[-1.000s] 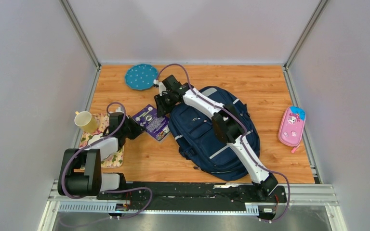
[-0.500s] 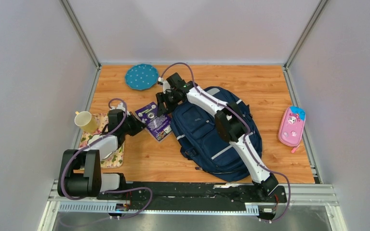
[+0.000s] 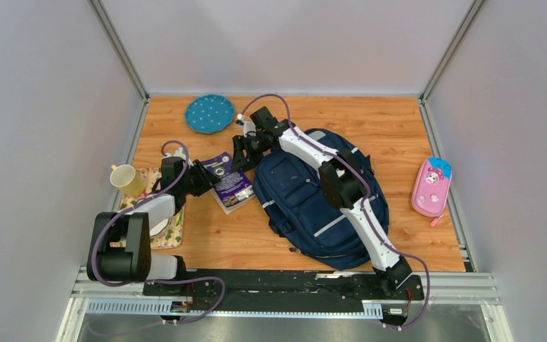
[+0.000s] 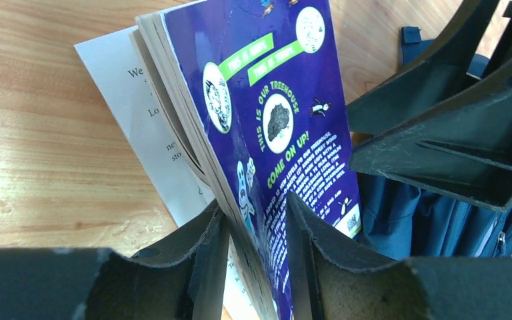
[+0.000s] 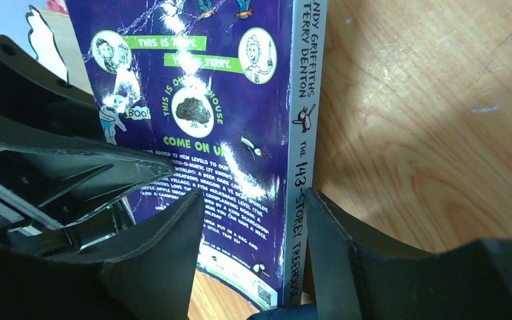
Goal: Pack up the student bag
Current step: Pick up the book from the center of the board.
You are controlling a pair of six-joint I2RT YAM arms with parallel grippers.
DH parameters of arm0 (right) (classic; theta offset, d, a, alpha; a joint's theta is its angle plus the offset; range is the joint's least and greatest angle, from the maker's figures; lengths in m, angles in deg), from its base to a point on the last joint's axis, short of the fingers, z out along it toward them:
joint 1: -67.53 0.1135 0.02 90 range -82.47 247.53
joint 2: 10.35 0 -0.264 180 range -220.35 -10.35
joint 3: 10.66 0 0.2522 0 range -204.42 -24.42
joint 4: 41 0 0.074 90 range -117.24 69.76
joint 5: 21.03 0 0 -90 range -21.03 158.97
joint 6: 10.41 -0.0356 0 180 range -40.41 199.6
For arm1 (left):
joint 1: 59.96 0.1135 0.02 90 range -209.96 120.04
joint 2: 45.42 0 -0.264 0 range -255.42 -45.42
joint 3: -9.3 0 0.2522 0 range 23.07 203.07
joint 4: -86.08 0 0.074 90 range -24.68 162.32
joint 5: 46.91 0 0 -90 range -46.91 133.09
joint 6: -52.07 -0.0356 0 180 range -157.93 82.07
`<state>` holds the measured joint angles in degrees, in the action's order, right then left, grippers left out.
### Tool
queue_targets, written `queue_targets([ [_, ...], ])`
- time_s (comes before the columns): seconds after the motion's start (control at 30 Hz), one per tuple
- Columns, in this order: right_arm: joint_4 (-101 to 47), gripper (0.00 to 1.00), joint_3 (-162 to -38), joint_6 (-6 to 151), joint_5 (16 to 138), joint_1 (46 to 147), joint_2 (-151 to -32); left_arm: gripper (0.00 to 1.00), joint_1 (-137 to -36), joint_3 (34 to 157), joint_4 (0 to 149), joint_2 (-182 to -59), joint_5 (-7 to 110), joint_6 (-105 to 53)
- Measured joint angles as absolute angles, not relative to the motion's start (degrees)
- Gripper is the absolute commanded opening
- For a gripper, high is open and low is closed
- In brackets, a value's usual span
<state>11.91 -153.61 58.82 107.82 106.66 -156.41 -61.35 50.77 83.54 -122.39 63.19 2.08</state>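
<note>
The student bag (image 3: 313, 206) lies flat mid-table, navy with a grey stripe; its fabric also shows in the left wrist view (image 4: 407, 220). A purple paperback book (image 3: 229, 184) rests against the bag's left side, tipped up off its white first page (image 4: 140, 100). My left gripper (image 3: 203, 176) comes at it from the left. It is open, and the book's page edge (image 4: 273, 113) stands between its jaws (image 4: 253, 202). My right gripper (image 3: 246, 153) reaches over the bag. It is open (image 5: 255, 193), straddling the book's spine corner (image 5: 300, 200).
A blue dotted plate (image 3: 209, 113) lies at the back left. A yellow mug (image 3: 125, 178) stands on a floral mat (image 3: 149, 221) beside the left arm. A pink pencil case (image 3: 431, 187) lies by the right wall. Grey walls enclose three sides.
My left gripper has stayed beside the book and its jaws have opened around the page edge. The right gripper has hardly moved, and the book is still beside the bag.
</note>
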Motion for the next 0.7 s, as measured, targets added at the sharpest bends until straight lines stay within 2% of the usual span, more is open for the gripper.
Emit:
queue_targets([
  [0.03, 11.8, 0.58, -153.6, 58.6, 108.1, 106.7, -156.4, 0.28, -61.4, 50.7, 84.0, -123.0, 63.3, 2.3],
  [0.1, 11.7, 0.57, -153.6, 58.4, 108.2, 106.7, -156.4, 0.13, -61.3, 50.6, 84.9, -123.9, 63.5, 3.0],
  [0.13, 11.7, 0.57, -153.6, 58.3, 108.5, 106.7, -156.4, 0.0, -61.3, 50.5, 85.1, -124.2, 63.8, 3.3],
  [0.23, 11.7, 0.59, -153.6, 58.0, 108.4, 106.7, -156.4, 0.0, -61.3, 50.5, 85.6, -124.3, 64.2, 4.2],
  [0.43, 11.1, 0.88, -153.6, 56.0, 109.2, 106.8, -156.0, 0.0, -61.3, 50.8, 83.4, -120.7, 64.6, 3.7],
  [0.47, 10.8, 0.9, -153.6, 55.5, 109.6, 106.8, -155.5, 0.0, -61.4, 51.3, 82.1, -119.2, 64.9, 3.2],
  [0.6, 7.1, 0.91, -151.6, 53.0, 110.0, 106.1, -150.3, 0.0, -61.7, 56.9, 75.6, -113.4, 66.0, 0.2],
  [0.7, 2.1, 0.92, -146.3, 51.3, 110.8, 104.7, -141.8, 0.0, -61.7, 61.9, 73.0, -109.3, 67.3, -1.4],
])
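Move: Between the two hands lies the purple book, its fore-edge already between the left hand's open fingers and its spine between the right's; its middle is about 5 cm right of the left hand and 2 cm ahead, and from the right hand 3 cm left and 4 cm back. From the right hand, the backpack's middle is some 26 cm right and 9 back, the blue disc 16 ahead and 9 left. From the left hand, the floral board is about 19 cm left and 8 back. Closing on the book's fore-edge, the left fingers pinch it and, after a brief pause low down, both hands rise together, quickening, about 12 cm up from the table, drifting barely a centimetre forward. Both grippers tip their fingertips upward by some 10 to 15 degrees, while the right hand's fingers spread nearly full open around the spine. ##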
